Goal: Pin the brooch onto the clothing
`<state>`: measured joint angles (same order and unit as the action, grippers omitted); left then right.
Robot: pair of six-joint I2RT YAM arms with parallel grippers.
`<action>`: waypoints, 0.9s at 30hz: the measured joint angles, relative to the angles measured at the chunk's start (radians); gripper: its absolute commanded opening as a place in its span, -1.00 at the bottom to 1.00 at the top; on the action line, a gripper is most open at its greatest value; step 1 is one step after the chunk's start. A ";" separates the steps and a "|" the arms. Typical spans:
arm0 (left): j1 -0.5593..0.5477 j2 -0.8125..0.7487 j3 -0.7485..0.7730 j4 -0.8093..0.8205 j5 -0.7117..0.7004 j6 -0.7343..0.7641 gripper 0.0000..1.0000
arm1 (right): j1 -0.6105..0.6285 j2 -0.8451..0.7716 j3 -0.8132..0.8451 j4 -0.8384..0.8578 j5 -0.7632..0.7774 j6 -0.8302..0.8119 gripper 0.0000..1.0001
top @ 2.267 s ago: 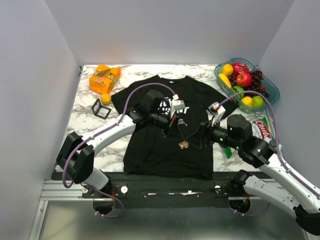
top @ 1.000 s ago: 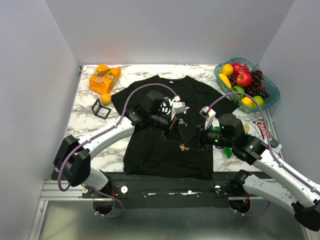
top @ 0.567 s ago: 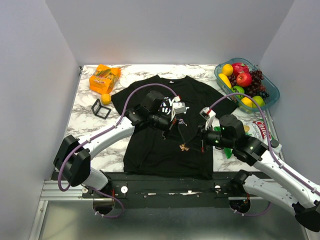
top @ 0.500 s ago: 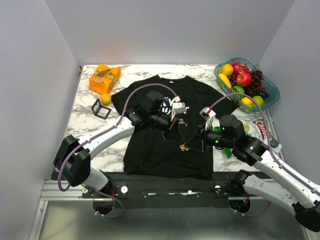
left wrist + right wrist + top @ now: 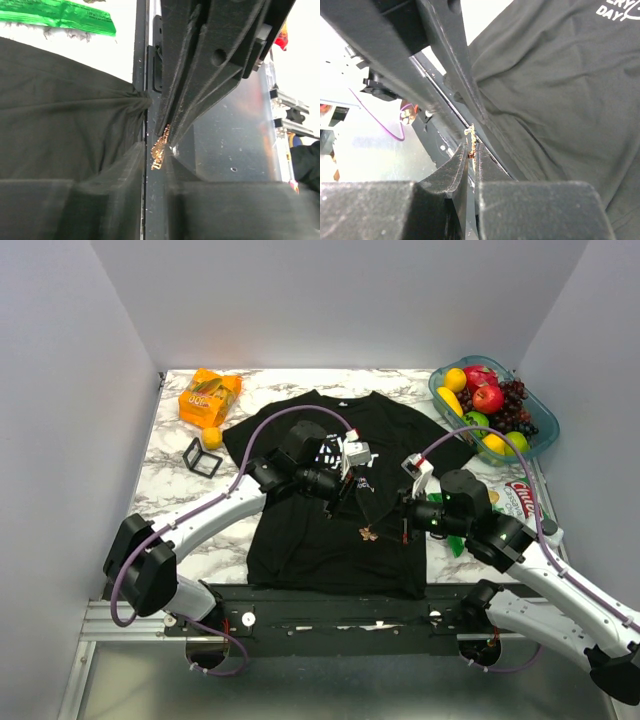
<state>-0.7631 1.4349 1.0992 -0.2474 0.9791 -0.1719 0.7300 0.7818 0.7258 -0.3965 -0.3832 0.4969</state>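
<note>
The clothing, a black T-shirt (image 5: pixel 300 540) with white print, lies flat on the marble table. The tiny gold brooch (image 5: pixel 368 534) is held roughly level over the shirt's lower right part. My right gripper (image 5: pixel 378 529) is shut on it. The right wrist view shows the brooch (image 5: pixel 470 132) pinched at the tips of that gripper (image 5: pixel 471 150), with shirt cloth (image 5: pixel 560 75) beyond. My left gripper (image 5: pixel 350 498) hangs just left of it, above the shirt. In the left wrist view that gripper (image 5: pixel 157 175) shows a narrow gap with nothing in it, the brooch (image 5: pixel 159 150) just ahead and a cloth fold (image 5: pixel 60 110) at the left.
A teal fruit bowl (image 5: pixel 550 428) stands at the back right, with a red snack pack (image 5: pixel 525 498) in front of it. At the back left are an orange bag (image 5: pixel 208 395), an orange ball (image 5: pixel 211 437) and a black wire cube (image 5: pixel 202 457). The black base rail (image 5: pixel 330 600) runs along the near edge.
My right gripper has closed on the brooch. My left gripper's fingers have parted a little and drawn slightly back.
</note>
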 measured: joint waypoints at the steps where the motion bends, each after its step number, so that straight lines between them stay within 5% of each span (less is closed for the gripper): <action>1: 0.000 -0.004 0.000 0.003 -0.003 -0.003 0.22 | 0.000 -0.001 -0.002 0.001 0.000 0.002 -0.99; 4: 0.001 -0.013 0.000 0.017 -0.011 -0.013 0.57 | 0.000 -0.005 -0.012 0.006 0.004 0.011 -0.99; 7: 0.005 -0.023 0.000 0.028 -0.030 -0.025 0.71 | 0.000 -0.011 -0.017 0.006 0.008 0.019 -0.99; 17: 0.066 -0.229 -0.086 0.114 -0.328 -0.098 0.80 | 0.000 -0.035 -0.021 0.054 0.072 0.054 -0.99; 22: 0.065 -0.452 -0.268 0.349 -0.476 -0.264 0.79 | 0.000 -0.035 -0.010 0.121 0.105 0.062 -0.99; 27: 0.058 -0.482 -0.483 0.674 -0.515 -0.500 0.81 | 0.000 -0.014 0.045 0.188 0.107 0.059 -0.99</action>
<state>-0.7048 0.9531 0.6163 0.4263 0.4641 -0.6716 0.7300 0.7677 0.7712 -0.2089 -0.2760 0.5556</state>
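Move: The brooch is pinched in the right fingertips with the left fingertips around its other end, about 1 cm to the left hand's right, roughly over the table's front edge. The T-shirt lies some 20 cm below both hands; its middle is about 24 cm ahead and 6 cm left of the right hand, and 24 cm ahead, 5 cm left of the left hand. The green snack bag is about 13 cm ahead and 21 cm right of the right hand, equally low. The brooch stays in the right hand's pinch and is carried up about 6 cm and forward 3 cm, mostly late. The already loosening left fingers spread wide and come free of it; that hand eases forward, then climbs and draws off left, dipping slightly at the end while its fingers swing some 35 degrees counter-clockwise and tip up towards level. ##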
